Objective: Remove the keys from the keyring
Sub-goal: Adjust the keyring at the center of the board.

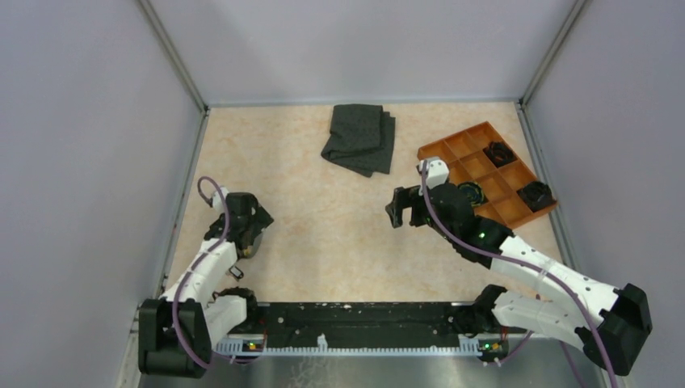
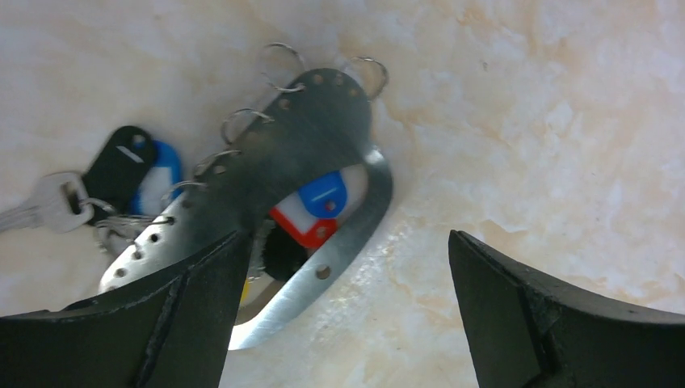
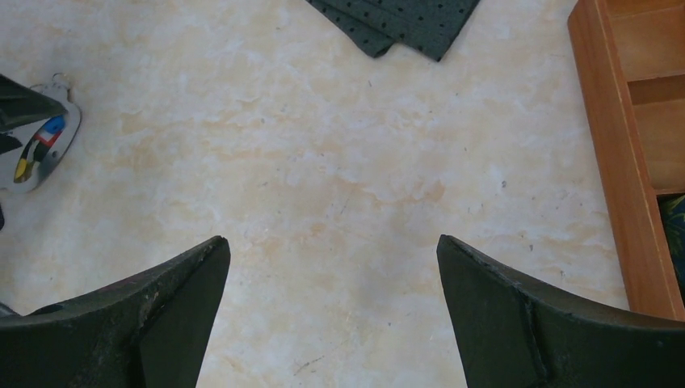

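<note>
The keyring (image 2: 315,121) is a curved grey metal band with a row of holes and small wire rings, lying flat on the table. Keys with blue and red heads (image 2: 321,202) lie inside its loop. A key with a black head (image 2: 121,160) and a plain silver key (image 2: 44,204) lie at its left. My left gripper (image 2: 347,236) is open just above the band's lower end, its left finger (image 2: 186,307) over the band. In the top view the left gripper (image 1: 245,226) hides the keyring. My right gripper (image 3: 333,238) is open over bare table, with the keyring (image 3: 40,145) far to its left.
A folded dark grey cloth (image 1: 359,137) lies at the back centre. An orange compartment tray (image 1: 464,148) sits at the back right, with black clumps (image 1: 499,152) in some cells, and my right gripper (image 1: 400,208) is just left of it. Grey walls enclose the table.
</note>
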`<state>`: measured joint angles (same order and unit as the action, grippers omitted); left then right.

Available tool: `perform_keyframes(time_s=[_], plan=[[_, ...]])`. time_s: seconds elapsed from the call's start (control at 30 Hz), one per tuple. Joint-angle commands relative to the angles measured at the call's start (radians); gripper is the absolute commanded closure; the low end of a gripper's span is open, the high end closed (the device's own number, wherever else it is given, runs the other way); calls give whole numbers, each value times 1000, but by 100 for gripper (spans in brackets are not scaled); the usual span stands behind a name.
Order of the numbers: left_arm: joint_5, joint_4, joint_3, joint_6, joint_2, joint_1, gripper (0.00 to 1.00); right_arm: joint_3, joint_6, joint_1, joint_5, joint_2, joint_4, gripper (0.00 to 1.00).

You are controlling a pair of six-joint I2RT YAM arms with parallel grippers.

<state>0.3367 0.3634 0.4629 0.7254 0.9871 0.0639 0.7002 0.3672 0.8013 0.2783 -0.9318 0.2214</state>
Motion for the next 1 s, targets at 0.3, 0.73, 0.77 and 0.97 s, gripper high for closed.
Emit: perform_keyframes(time_s=[0.3,0.73,0.77,0.97], plan=[[-99,-192,-77,44,103,48,2,-21,-14,6,-43,26,-47,1],[-82,-220,-6,198,270,400,2,-36,-20,7,-3,37,-45,1],[-96,-241,6,204,291,432,2,-37,-19,7,7,39,-44,1],[-161,-314,121,239,423,632,2,-49,-6,-3,57,71,-44,1]])
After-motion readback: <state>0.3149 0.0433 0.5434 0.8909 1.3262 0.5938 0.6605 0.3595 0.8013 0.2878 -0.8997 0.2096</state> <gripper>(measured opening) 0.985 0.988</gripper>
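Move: Almost under the left hand lies the keyring, a metal plate with rings, its middle roughly 4 cm to the left, 1 cm back and about 3 cm below. The black key fob trails some 12 cm back and 6 cm left of the hand; the dark cloth is around 24 cm ahead and 28 cm right. From the right hand, the keyring is about 43 cm left, 5 cm back and 16 cm down. Sinking about 2 cm while edging forward and right, the left hand sets its left finger down at the keyring's opening, then sweeps faster and faster to the right, some 18 cm in all, dragging the plate along by its inner rim towards the middle of the board. The fingers stay wide open and the wrist turns about 25 degrees clockwise. ##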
